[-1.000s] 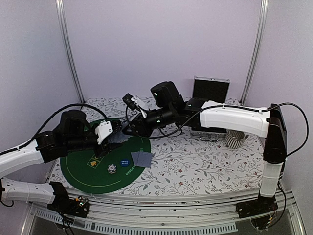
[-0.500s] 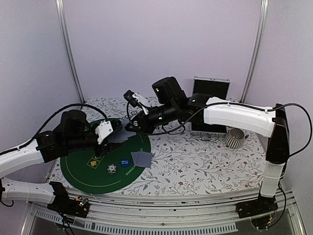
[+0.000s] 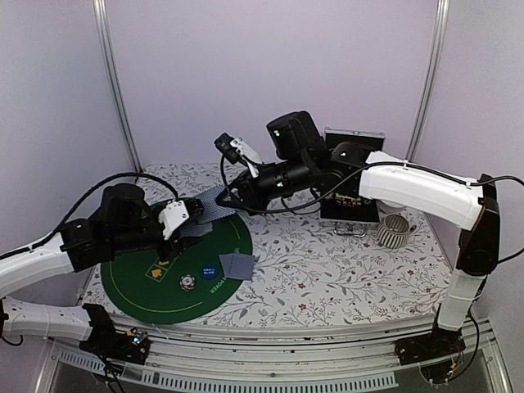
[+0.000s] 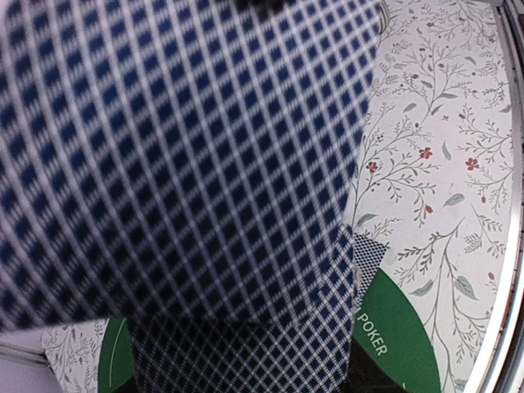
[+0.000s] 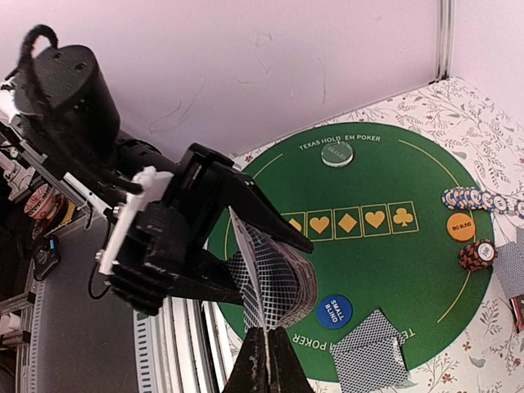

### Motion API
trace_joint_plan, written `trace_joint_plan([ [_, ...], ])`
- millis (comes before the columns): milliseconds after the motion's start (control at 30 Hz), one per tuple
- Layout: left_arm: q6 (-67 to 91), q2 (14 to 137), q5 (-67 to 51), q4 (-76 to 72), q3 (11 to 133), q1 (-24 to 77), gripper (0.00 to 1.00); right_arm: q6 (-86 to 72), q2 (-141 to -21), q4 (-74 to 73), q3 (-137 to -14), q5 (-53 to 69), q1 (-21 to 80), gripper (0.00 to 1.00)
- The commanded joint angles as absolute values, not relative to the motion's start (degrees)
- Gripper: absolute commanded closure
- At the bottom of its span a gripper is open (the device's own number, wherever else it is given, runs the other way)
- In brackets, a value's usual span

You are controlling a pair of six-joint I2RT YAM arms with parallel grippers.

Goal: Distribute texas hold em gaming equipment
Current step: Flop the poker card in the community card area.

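My left gripper [image 3: 185, 219] hovers over the back of the green poker mat [image 3: 155, 295], shut on a bowed deck of grey-blue-backed playing cards [image 5: 296, 286]. My right gripper [image 5: 266, 348] is shut on the edge of one card [image 5: 246, 250], lifted off that deck. That card [image 4: 180, 155] fills the left wrist view and hides the left fingers there. Two cards [image 3: 237, 264] lie face down on the mat's right edge. The blue disc [image 5: 334, 311], an orange disc [image 5: 461, 226], a row of striped chips [image 5: 479, 199] and one single chip [image 3: 187, 282] rest on the mat.
The silver-and-black case [image 3: 352, 151] stands open at the back right, with a ribbed cup [image 3: 395, 231] in front of it on the floral cloth. A pale round disc [image 5: 336, 153] sits near the mat's printed edge. More cards [image 5: 512, 266] lie at the mat's side.
My right gripper has shut on a card at the deck and pulled up and to the right, drawing the card away. The left arm with the deck has stayed put.
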State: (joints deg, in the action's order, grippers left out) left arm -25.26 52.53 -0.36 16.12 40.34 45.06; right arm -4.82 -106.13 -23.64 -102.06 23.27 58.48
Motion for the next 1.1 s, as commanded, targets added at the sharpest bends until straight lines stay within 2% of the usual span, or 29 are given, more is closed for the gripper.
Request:
trace_joint_plan([
  [0,-23.8,52.7,2.4,14.1,40.7,43.6,0.51,-4.0,-102.3,-22.5,-103.8,23.7,58.1,0.98],
  [267,-19.7,53.2,9.2,13.5,42.1,39.4,0.52,-6.7,-100.8,-17.7,-102.3,20.7,56.3,0.98],
  [433,-16.0,52.4,13.5,12.7,42.9,32.5,0.52,2.8,-102.5,-10.6,-97.2,16.4,56.8,0.98],
  [500,-14.8,51.2,13.3,11.9,42.8,28.9,0.51,8.2,-105.4,-10.3,-98.4,15.3,57.8,0.98],
  [733,-13.5,48.4,11.4,9.9,41.3,21.6,0.50,42.0,-120.5,-5.8,-104.5,10.6,64.8,0.98],
  [967,-13.2,48.2,10.9,9.2,41.1,18.5,0.50,53.8,-138.5,4.6,-114.7,6.9,68.0,0.98],
  [1067,-13.2,48.5,9.5,9.2,41.0,18.2,0.50,57.5,-147.4,6.8,-124.6,1.6,70.1,0.98],
])
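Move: My right hand pinches the single card some 28 cm above the mat. The middle of the community card row lies about 16 cm to its left and 5 cm ahead; the small blind disc is 7 cm left and 1 cm back, the white chip stack 12 cm left and 5 cm back. The deck in my left hand sits 7 cm left, 2 cm back and 9 cm lower. From my left hand the row is 6 cm ahead, 9 cm left. I keep the card pinched in my right hand, lift it clear of the deck by about 4 cm with a slight reach forward, then swing left, drawing back that little, and sink down to the community row, rolling the hand some 55 degrees, its front side upward. Meanwhile my left hand, still gripping the deck, makes room: left about 16 cm and forward, rising a little, turning counter-clockwise. ##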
